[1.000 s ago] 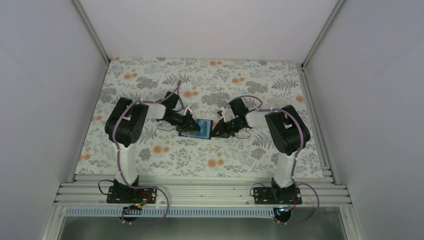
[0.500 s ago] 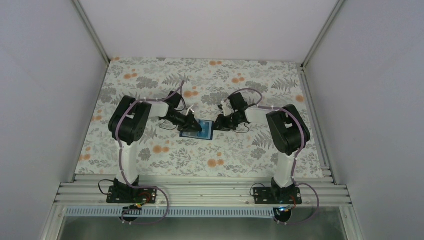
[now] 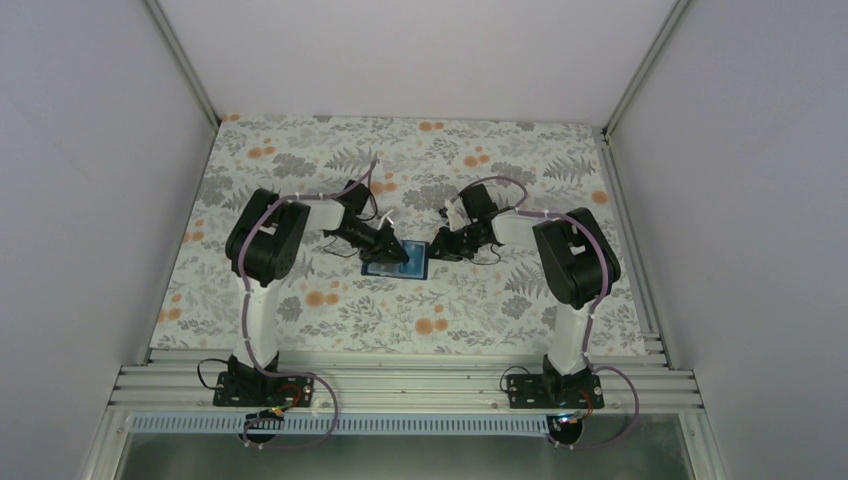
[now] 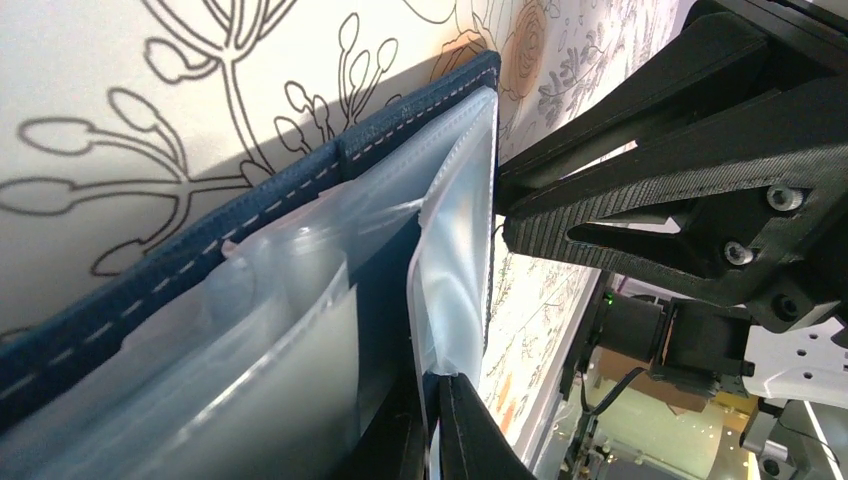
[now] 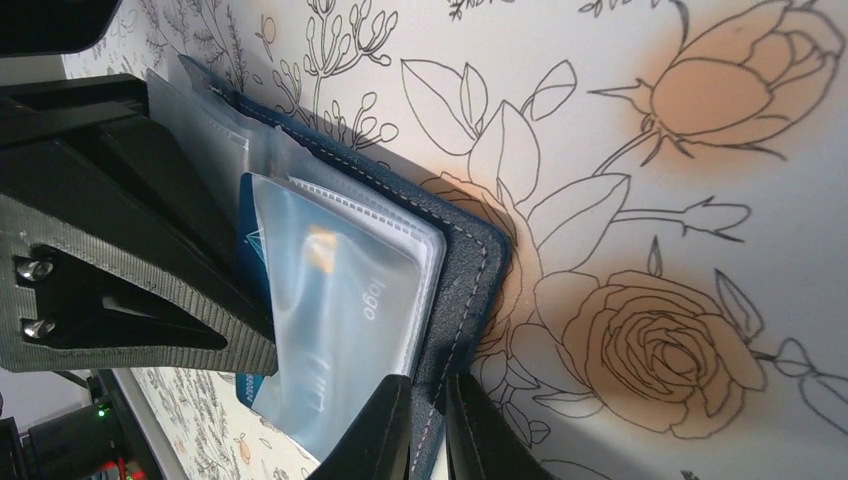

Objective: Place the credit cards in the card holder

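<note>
The card holder (image 3: 405, 266) lies open on the floral cloth between both arms; its navy stitched cover (image 4: 300, 190) shows in the left wrist view. My left gripper (image 4: 433, 400) is shut on one of its clear plastic sleeves (image 4: 460, 250). My right gripper (image 5: 428, 398) is shut on the cover's stitched edge (image 5: 465, 290). A teal-blue credit card (image 5: 335, 310) with the word "logo" sits inside a clear sleeve, one corner poking out below. From above, the left gripper (image 3: 397, 251) meets the holder from the left and the right gripper (image 3: 437, 250) from the right.
The floral tablecloth (image 3: 480, 160) covers the table, with white walls on three sides. The other arm's black gripper body fills the right of the left wrist view (image 4: 690, 190) and the left of the right wrist view (image 5: 120, 260).
The left arm's elbow has swung to the right and its gripper has edged further over the holder. The right wrist has moved back a little. Both grips have held.
</note>
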Tool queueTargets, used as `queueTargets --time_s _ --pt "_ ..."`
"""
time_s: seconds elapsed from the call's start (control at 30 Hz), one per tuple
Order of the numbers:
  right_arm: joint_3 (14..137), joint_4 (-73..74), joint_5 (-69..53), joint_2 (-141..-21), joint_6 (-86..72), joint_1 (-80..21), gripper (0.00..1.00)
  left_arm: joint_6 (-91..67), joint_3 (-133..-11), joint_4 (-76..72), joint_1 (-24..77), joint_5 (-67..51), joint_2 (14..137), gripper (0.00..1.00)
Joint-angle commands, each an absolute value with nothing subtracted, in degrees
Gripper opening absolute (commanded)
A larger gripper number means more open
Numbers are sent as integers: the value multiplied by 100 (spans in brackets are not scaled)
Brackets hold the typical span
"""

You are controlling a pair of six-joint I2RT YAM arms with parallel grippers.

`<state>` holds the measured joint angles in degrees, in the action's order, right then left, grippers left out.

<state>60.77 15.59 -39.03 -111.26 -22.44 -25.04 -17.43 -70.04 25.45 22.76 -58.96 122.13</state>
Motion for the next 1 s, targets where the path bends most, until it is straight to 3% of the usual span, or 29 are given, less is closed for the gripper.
queueTargets --time_s 0.0,0.4,0.97 --pt "6073 1327 -4021 -11269 -2231 -2529 13 -1877 -7045 2527 2434 -5515 12434 6" --pt "5880 1284 -3952 -11176 -2216 -2522 12 -2380 -6715 2315 2433 -5159 11721 35" --pt "5792 1279 -3902 -11014 -2235 -2525 12 -2447 -6638 3137 2435 -4120 10360 69"
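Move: The blue card, partly covered by the holder's right-hand clear pocket, has its middle about 2 cm right of the left hand, 1 cm back and 1 cm below. The card holder's middle is roughly 1 cm left and 1 cm back of that hand, its left-hand pocket some 4 cm left and 1 cm back, both 1 cm lower. From the right hand the card lies about 4 cm left, 1 cm back and 1 cm below. Left fingers open wide and rise about 5 cm clear of the pocket; the right ones stay at the rim. ##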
